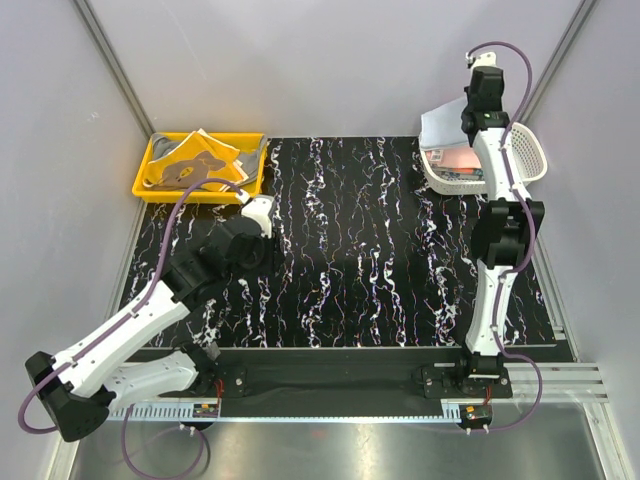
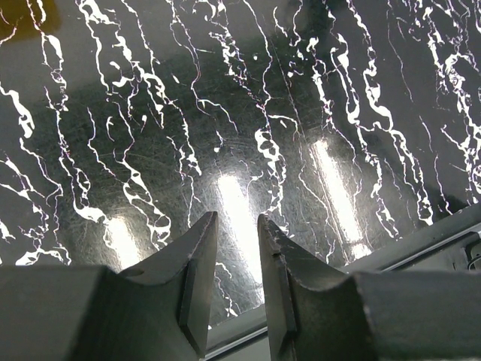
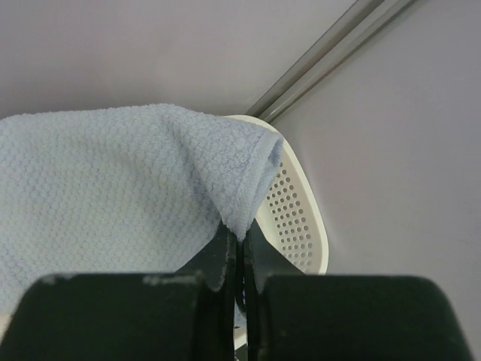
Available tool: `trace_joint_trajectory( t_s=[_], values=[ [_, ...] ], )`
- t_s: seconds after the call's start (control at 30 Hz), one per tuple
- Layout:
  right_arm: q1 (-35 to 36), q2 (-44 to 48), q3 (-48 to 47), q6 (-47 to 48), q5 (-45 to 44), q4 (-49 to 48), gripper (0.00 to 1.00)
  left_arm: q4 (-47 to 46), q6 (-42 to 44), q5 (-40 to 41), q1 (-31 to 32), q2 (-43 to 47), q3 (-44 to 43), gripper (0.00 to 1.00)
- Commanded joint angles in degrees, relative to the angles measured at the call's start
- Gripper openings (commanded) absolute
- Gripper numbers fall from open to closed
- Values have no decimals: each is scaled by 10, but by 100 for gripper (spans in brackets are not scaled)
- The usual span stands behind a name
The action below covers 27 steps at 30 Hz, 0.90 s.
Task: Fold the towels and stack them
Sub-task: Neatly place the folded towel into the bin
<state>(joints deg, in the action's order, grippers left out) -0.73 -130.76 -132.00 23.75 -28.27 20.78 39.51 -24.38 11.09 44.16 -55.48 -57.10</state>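
A light blue towel [image 3: 113, 188] hangs out of the white lattice basket [image 3: 297, 218], one corner pinched between the shut jaws of my right gripper [image 3: 242, 239]. From above, the right gripper [image 1: 467, 126] is over the basket [image 1: 535, 160] at the back right, with the blue towel [image 1: 443, 122] lifted beside it and a pink towel [image 1: 455, 160] lying below. Orange and grey towels [image 1: 195, 160] sit crumpled in the yellow tray [image 1: 150, 185]. My left gripper [image 2: 237, 223] hovers over the marbled mat [image 2: 225, 113], its fingers parted with nothing between them.
The black marbled mat [image 1: 370, 250] covers the table between the tray and the basket. A metal rail [image 1: 330, 385] runs along the near edge by the arm bases. Grey walls close in the left, back and right sides.
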Motion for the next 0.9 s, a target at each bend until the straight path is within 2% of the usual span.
trace_joint_trajectory(
  t_s=[0.0, 0.13, 0.17, 0.2, 0.23, 0.27, 0.33, 0.37, 0.57, 0.67, 0.77, 0.87],
  values=[
    [-23, 35, 7, -26, 23, -26, 0, -26, 7, -13, -3, -1, 4, 33],
    [-39, -2, 11, -58, 60, -15, 8, -27, 7, -17, -3, -5, 4, 33],
    [-41, -10, 12, -63, 62, -14, 19, -27, 7, -17, -2, -8, 4, 33],
    [-42, -19, 11, -72, 62, -11, 26, -27, 7, -17, -3, -8, 5, 33],
    [-44, -37, 5, -77, 65, -8, 39, -26, 7, -17, -3, -9, 5, 33],
    [-45, -44, 0, -88, 67, -4, 60, -26, 7, -16, -2, -10, 4, 33],
    [-45, -63, -26, -101, 83, 19, 74, -27, 7, -15, -3, -11, 4, 33],
    [-44, -69, -37, -114, 87, 25, 85, -27, 7, -14, -4, -13, 4, 33],
    [-44, -63, -108, -177, 106, 87, 100, -32, 6, -15, -8, -16, 4, 33],
    [-44, -26, -108, -232, 132, 111, 100, -35, 3, -7, -13, -16, 1, 33],
    [-39, 28, -73, -302, 182, 129, 100, -28, 4, 11, -18, -25, -13, 34],
    [-21, 97, 9, -345, 206, 117, 100, -21, -6, 22, -36, -47, -50, 35]
  ],
)
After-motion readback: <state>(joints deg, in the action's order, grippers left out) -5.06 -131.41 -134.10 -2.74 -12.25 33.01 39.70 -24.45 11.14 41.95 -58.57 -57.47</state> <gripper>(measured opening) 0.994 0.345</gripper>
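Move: My right hand has the folded white towel pinched by its right end, high above the far part of the white bin; the bin's middle is roughly 7 cm back, 3 cm left and 20 cm below. The held towel's middle is about 11 cm to my left, 4 cm back and 10 cm lower. Beneath it the peach towel lies some 7 cm left, 6 cm back and 18 cm down. From my left hand the bin is about 32 cm ahead, 47 cm right, 17 cm lower. I carry the towel's right end about 3.5 cm to the right over the bin, then open my right fingers wide and let go while sinking some 10 cm towards the stack. With the fingers empty I come back up about 5 cm, swinging left by as much and slightly back, the hand rolling some 30 degrees with its left side rising. ##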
